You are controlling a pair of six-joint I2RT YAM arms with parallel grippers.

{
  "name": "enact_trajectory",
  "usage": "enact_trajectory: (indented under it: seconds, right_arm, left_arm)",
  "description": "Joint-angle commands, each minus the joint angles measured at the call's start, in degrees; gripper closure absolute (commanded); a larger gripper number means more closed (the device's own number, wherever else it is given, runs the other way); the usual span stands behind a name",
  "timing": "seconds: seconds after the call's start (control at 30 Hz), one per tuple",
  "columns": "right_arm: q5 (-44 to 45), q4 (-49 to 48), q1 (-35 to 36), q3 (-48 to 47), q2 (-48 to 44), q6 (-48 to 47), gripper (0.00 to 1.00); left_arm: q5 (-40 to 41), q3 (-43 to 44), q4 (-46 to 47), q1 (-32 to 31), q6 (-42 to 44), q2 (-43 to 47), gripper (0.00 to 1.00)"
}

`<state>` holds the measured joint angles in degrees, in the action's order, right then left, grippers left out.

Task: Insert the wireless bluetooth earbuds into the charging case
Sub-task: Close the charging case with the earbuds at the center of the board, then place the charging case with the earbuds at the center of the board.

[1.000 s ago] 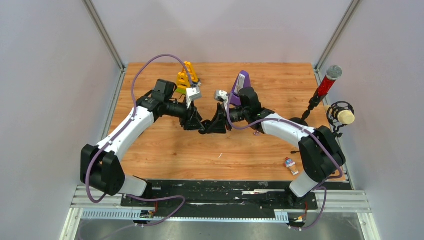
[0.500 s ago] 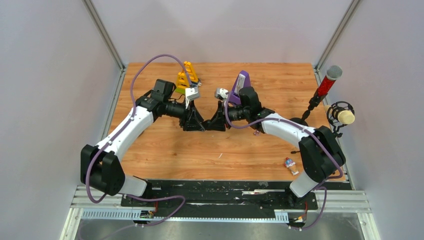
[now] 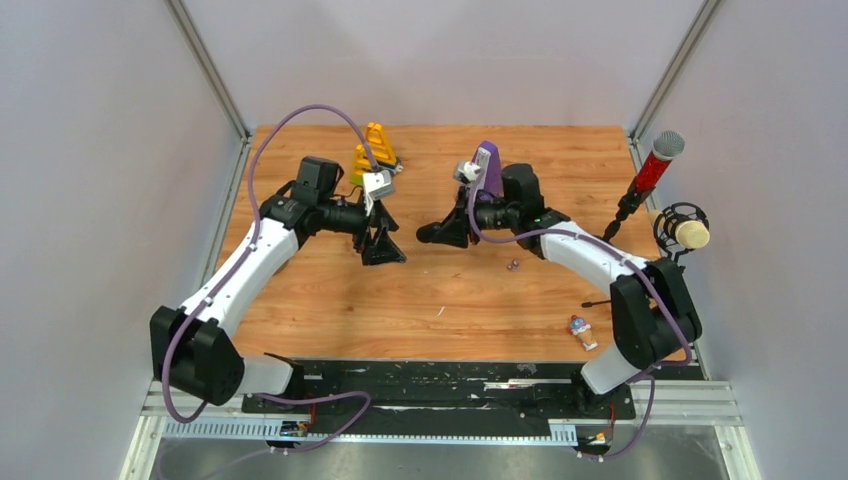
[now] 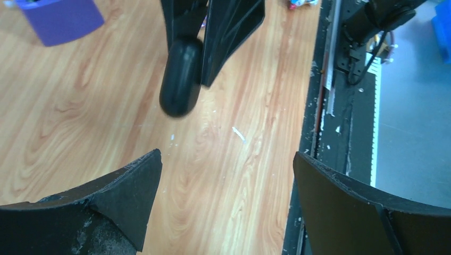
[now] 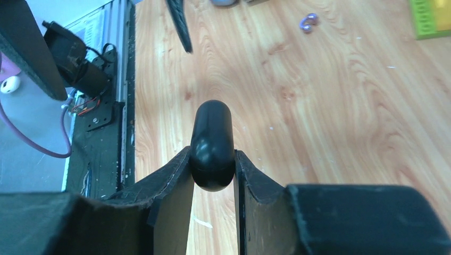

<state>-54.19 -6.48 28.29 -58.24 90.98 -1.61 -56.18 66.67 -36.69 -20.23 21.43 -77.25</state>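
Observation:
The charging case [image 5: 211, 138] is a glossy black, closed pill. My right gripper [image 5: 211, 156] is shut on its near end and holds it level above the wooden table. In the top view the case [image 3: 424, 234] sticks out leftward from the right gripper [image 3: 436, 232]. My left gripper [image 3: 386, 250] is open and empty, a short gap to the left of the case. In the left wrist view the case [image 4: 181, 77] hangs ahead of my open left gripper [image 4: 226, 159], apart from it. A shiny purple clip-on earbud shows on the table in the right wrist view.
Tiny purple beads [image 3: 513, 265] lie on the table right of centre. A purple metronome [image 3: 487, 165] and a yellow-green toy [image 3: 372, 152] stand at the back. Two microphones [image 3: 655, 165] stand at the right edge. A small figure [image 3: 580, 332] lies front right.
The two grippers met at the table's centre; now they have drawn apart. The right one has moved back and right with the case. The left one has barely moved, only opened wider.

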Motion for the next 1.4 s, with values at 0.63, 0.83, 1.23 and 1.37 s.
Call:
enact_trajectory:
  seconds: [0.63,0.83,1.23,1.37]
  right_arm:
    - [10.57,14.74,-19.42,4.47,-3.89,6.44,0.96]
    - [14.51,14.94,-19.32,1.71,4.15,9.96,0.95]
    - [20.09,17.36,-19.23,-3.34,13.55,11.99,0.90]
    - [20.96,18.61,-19.28,-4.40,14.74,11.49,0.80]
  left_arm:
    - [30.52,-1.42,4.57,3.18,0.99,10.06,0.00]
    - [39.19,-3.83,3.94,3.18,0.82,11.87,0.00]
    - [40.84,-8.46,6.34,3.20,-0.17,12.82,0.00]
    - [41.18,-9.03,7.10,3.18,-0.23,13.28,0.00]
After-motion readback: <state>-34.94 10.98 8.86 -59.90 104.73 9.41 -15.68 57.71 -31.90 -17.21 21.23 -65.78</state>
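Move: The closed charging case is already in the right hand's fingers; the bare board it is taken to, in front of the purple metronome, lies some 15 cm to that hand's right, 8 cm ahead and 16 cm below. The metronome stands about 18 cm ahead and 11 cm right, its middle 10 cm lower; the small purple beads lie level with the hand, 18 cm right, on the board. From the left hand, that spot is roughly 25 cm right, 12 cm ahead and 20 cm down. Rightward and a little forward first, the right hand swings the charging case about 15 cm away from the left hand, then sinks some 14 cm towards the board before the metronome, turning clockwise and tipping its fingers further down, the grip kept. The empty left hand, fingers still wide open, backs off leftward and somewhat forward, turning counter-clockwise. ##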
